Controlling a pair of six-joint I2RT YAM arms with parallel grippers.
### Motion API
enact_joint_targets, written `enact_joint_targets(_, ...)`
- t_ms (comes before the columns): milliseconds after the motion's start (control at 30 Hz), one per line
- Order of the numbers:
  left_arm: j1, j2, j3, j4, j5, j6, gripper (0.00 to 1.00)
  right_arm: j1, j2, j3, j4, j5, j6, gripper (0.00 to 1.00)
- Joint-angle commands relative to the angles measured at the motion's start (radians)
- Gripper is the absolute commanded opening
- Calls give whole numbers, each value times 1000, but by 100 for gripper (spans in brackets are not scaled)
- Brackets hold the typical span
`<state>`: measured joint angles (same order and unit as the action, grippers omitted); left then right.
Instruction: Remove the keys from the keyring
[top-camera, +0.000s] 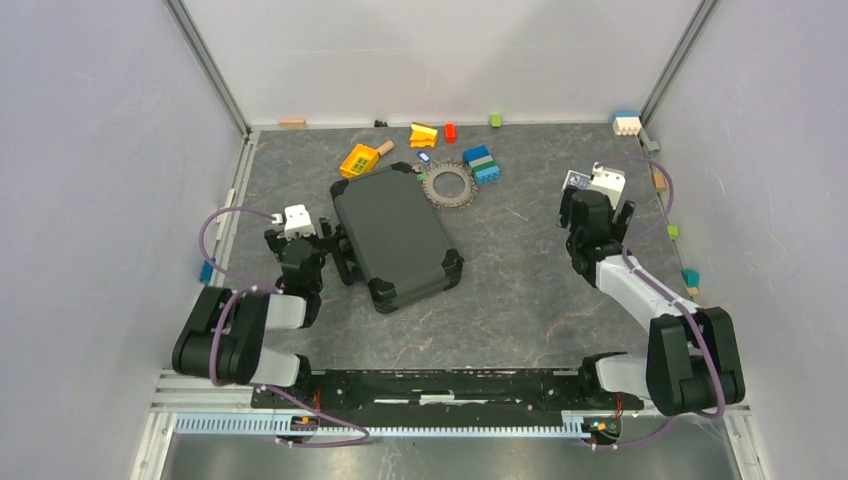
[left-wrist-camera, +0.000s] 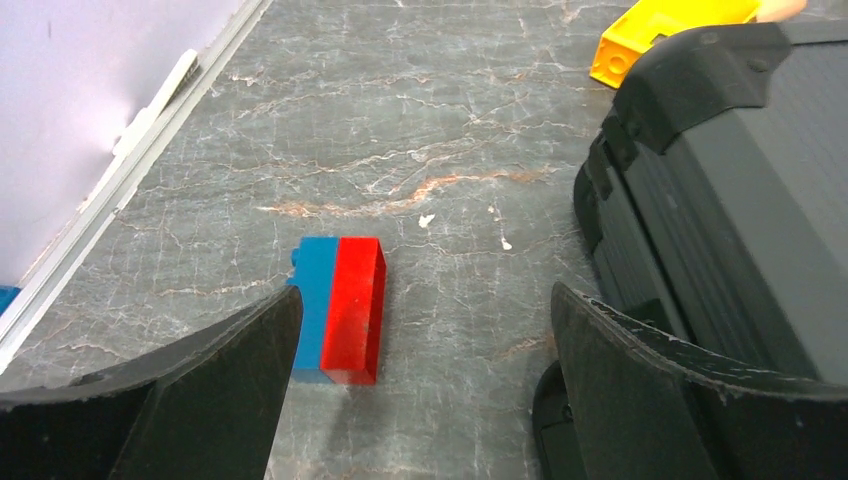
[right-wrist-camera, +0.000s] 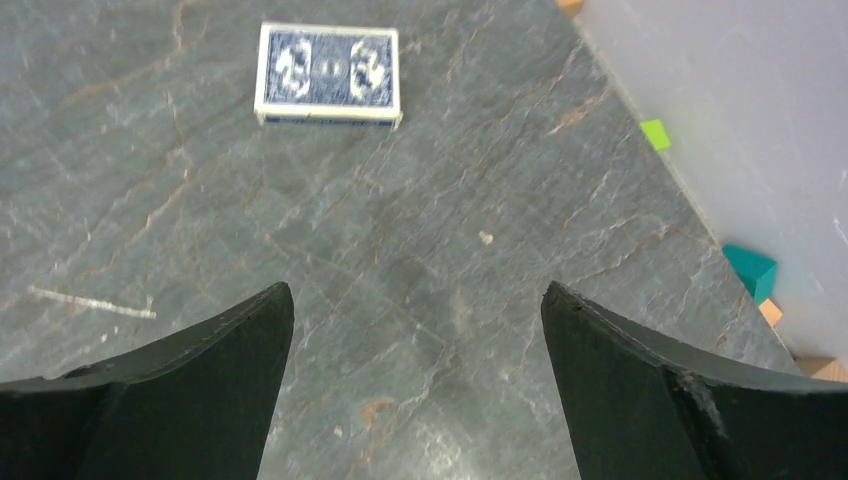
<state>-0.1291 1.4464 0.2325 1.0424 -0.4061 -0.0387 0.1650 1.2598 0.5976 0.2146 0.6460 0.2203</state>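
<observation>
The keyring (top-camera: 460, 186) lies flat on the table beyond the far corner of a black case; it shows only in the top view. The keys (top-camera: 436, 196) fan out around it like gear teeth. My left gripper (top-camera: 300, 238) (left-wrist-camera: 425, 295) sits near the left side of the case, well short of the ring, open with nothing held between its fingers. My right gripper (top-camera: 597, 205) (right-wrist-camera: 416, 290) hovers at the right of the table, far from the ring, also open and empty.
The black case (top-camera: 397, 236) (left-wrist-camera: 740, 200) lies between the arms, close by my left gripper's right finger. A blue-and-red brick (left-wrist-camera: 340, 305) lies ahead of the left gripper. A card deck (right-wrist-camera: 328, 72) lies ahead of the right gripper. Toy bricks (top-camera: 482, 164) and a yellow block (top-camera: 358, 160) surround the ring.
</observation>
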Motion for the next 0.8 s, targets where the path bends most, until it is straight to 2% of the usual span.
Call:
enact_joint_targets(0, -99, -181, -3, -76, -186, 65, 100, -2, 37, 111, -351, -89, 59, 98)
enact_joint_targets(67, -148, -296, 46, -279, -330, -5, 100, -2, 34, 129, -382, -125, 55, 98)
enact_joint_targets(167, -164, -400, 189, -718, -397, -239, 100, -3, 3, 123, -380, -196, 55, 98)
enact_joint_targets(233, -165, -421, 270, -931, -388, -389, 100, -2, -27, 119, -370, -249, 51, 98)
enact_joint_targets(300, -164, -419, 359, -1137, -301, -527, 100, -3, -46, 120, -367, -297, 44, 98)
enact_joint_targets(367, -164, -398, 451, -1261, -173, -553, 100, -3, -53, 132, -375, -346, 29, 98)
enact_joint_targets(433, -163, -365, 542, -1376, -102, -552, 100, -3, -52, 149, -398, -360, 35, 98)
enact_joint_targets(600, -162, -280, 800, -1689, -88, -580, 100, -3, -46, 125, -324, -523, 39, 98)
enact_joint_targets(667, -162, -269, 869, -1759, -82, -583, 100, -2, -10, 132, -290, -621, 59, 98)
enact_joint_targets(767, -162, -309, 911, -1780, -22, -536, 100, -3, 76, 158, -223, -758, 123, 95)
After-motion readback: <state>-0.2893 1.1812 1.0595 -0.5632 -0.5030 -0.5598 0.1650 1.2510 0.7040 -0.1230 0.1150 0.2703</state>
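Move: The keys with their blue fob lie on the table about 18 cm ahead of the left hand, 27 cm to its right and 8 cm below. The grey case's middle is 21 cm to that hand's right, 1 cm back; the toothed ring is 11 cm ahead, 34 cm right. From the right hand, the keys are 17 cm ahead, 41 cm left, 12 cm lower; the card deck is 10 cm ahead, 2 cm left. The left hand climbs about 12 cm from beside the case, clearing its handle side and shifting some 5 cm right, while the wrist leans left side down and then tips its open fingers about 20 degrees downward. Meanwhile the right hand, also open, dips about 3 cm with a slight draw back, then sweeps about 9 cm left across bare table towards the keys and away from the card deck, its wrist turning some 25 degrees counter-clockwise, tipping down and raising its left side. ##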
